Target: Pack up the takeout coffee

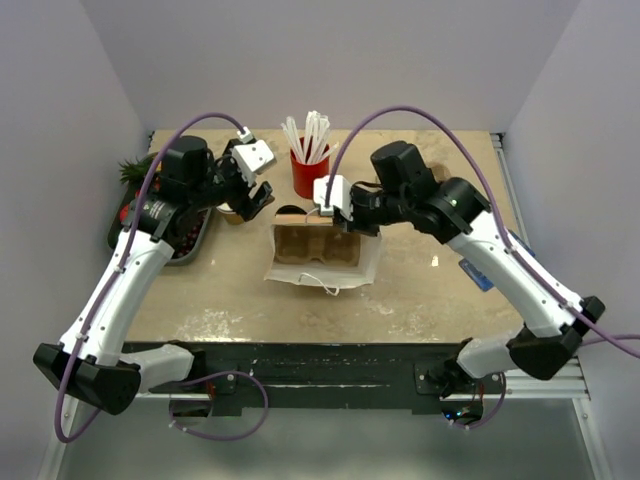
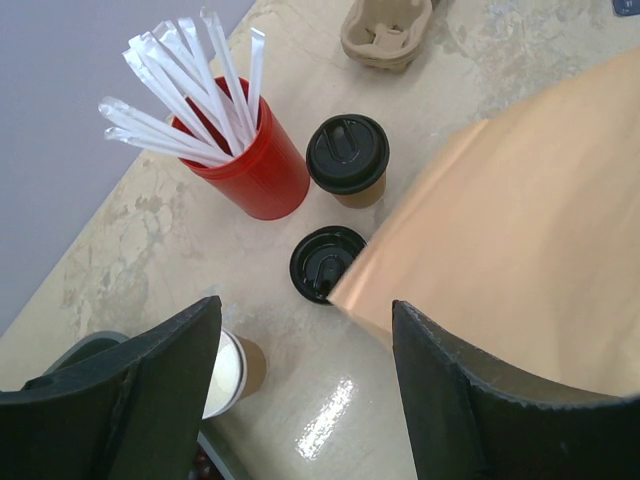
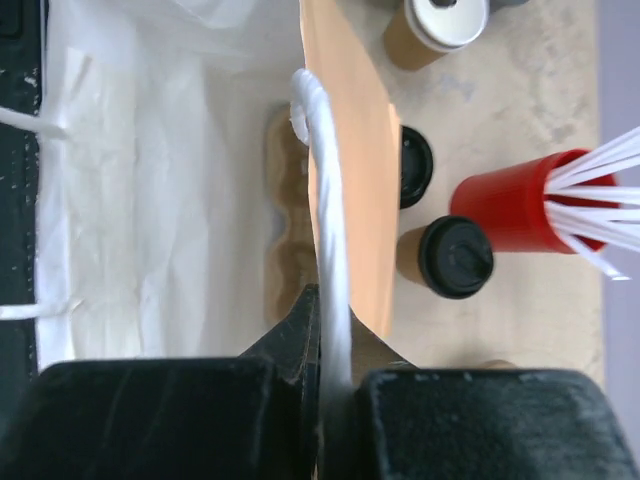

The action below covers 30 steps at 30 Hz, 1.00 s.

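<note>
The takeout coffee (image 2: 348, 155), a tan cup with a black lid, stands on the table beside the red straw cup (image 2: 255, 170). It also shows in the right wrist view (image 3: 450, 258); in the top view my right wrist hides it. The paper bag (image 1: 322, 258) stands open mid-table with a cup carrier (image 3: 288, 240) inside. My right gripper (image 3: 335, 330) is shut on the bag's white handle (image 3: 325, 190) at the far rim. My left gripper (image 2: 305, 310) is open and empty, above the table left of the bag (image 2: 520, 230), short of the coffee.
A loose black lid (image 2: 325, 262) lies against the bag's wall. A white-lidded tan cup (image 2: 228, 370) stands under my left finger. A second cup carrier (image 2: 385, 30) sits beyond the coffee. A dark tray (image 1: 165, 235) sits at the left edge and a blue item (image 1: 480, 275) on the right.
</note>
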Each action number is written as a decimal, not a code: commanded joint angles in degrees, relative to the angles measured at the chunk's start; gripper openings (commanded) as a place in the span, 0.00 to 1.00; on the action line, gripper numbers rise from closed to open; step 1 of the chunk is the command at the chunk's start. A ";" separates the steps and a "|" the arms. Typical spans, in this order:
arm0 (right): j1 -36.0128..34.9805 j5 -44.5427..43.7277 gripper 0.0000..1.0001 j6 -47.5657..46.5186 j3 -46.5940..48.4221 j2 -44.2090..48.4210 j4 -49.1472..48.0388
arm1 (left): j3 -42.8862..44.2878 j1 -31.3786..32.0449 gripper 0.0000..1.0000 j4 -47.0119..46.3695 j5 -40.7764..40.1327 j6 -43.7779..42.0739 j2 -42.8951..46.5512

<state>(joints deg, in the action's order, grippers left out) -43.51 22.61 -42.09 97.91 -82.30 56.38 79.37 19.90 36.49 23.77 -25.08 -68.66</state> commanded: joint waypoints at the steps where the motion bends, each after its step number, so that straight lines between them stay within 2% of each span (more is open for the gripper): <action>1: -2.72 -1.51 0.00 -2.47 -5.96 8.46 -8.91 | 0.08 -0.56 0.73 -5.11 0.75 2.31 -0.33; 5: -8.43 -6.17 0.00 -6.86 -17.46 14.00 -13.04 | -1.32 -0.56 0.73 -7.66 1.80 4.25 -0.59; 7: -11.24 -7.84 0.00 -7.22 -20.29 15.85 -14.10 | -1.59 -0.56 0.73 -8.10 2.16 4.86 -0.77; 16: -11.69 -7.67 0.00 -6.17 -17.24 14.54 -12.79 | -1.77 -0.65 0.73 -8.45 2.86 5.39 -1.30; 22: -11.69 -6.70 0.00 -0.29 -12.40 11.21 -11.29 | -1.07 -0.65 0.73 -8.28 3.39 5.74 -1.39; 25: -11.34 -7.84 0.11 4.45 -9.77 8.04 -10.76 | -0.01 -0.65 0.73 -7.93 3.74 6.71 -1.82; 27: -8.80 -3.55 0.14 7.54 -7.48 5.24 -9.89 | 0.52 -0.74 0.73 -7.58 4.00 6.89 -2.18; 30: -6.77 -0.21 0.36 7.72 -3.35 0.67 -6.04 | 1.22 -0.74 0.73 -6.52 4.71 7.50 -2.61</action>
<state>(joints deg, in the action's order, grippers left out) -52.97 17.61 -38.61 88.82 -77.58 47.11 78.02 19.66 30.96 26.70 -19.57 -70.78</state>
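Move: The right hand already holds the paper bag by its far handle, with the bag tipped so its mouth faces the base; the clear table spot it is going to lies about 8 cm back, 5 cm left and 25 cm below. The lidded cup stands some 17 cm ahead and level sideways, the loose black lid about 16 cm ahead and 10 cm left, and the straw holder about 24 cm ahead and 5 cm left. From the left hand that spot is roughly 15 cm back and 10 cm right. The right arm keeps its pinch on the bag's far handle and swings the bag back towards the base by about 7 cm, rising slightly and then sinking some 4 cm, while the fingers tip up and turn counter-clockwise about 10 degrees each. After a short hold there, the hand eases left and forward about 3 cm each way and up a little, mostly undoing that turn as the fingers open about a quarter to release the handle. ##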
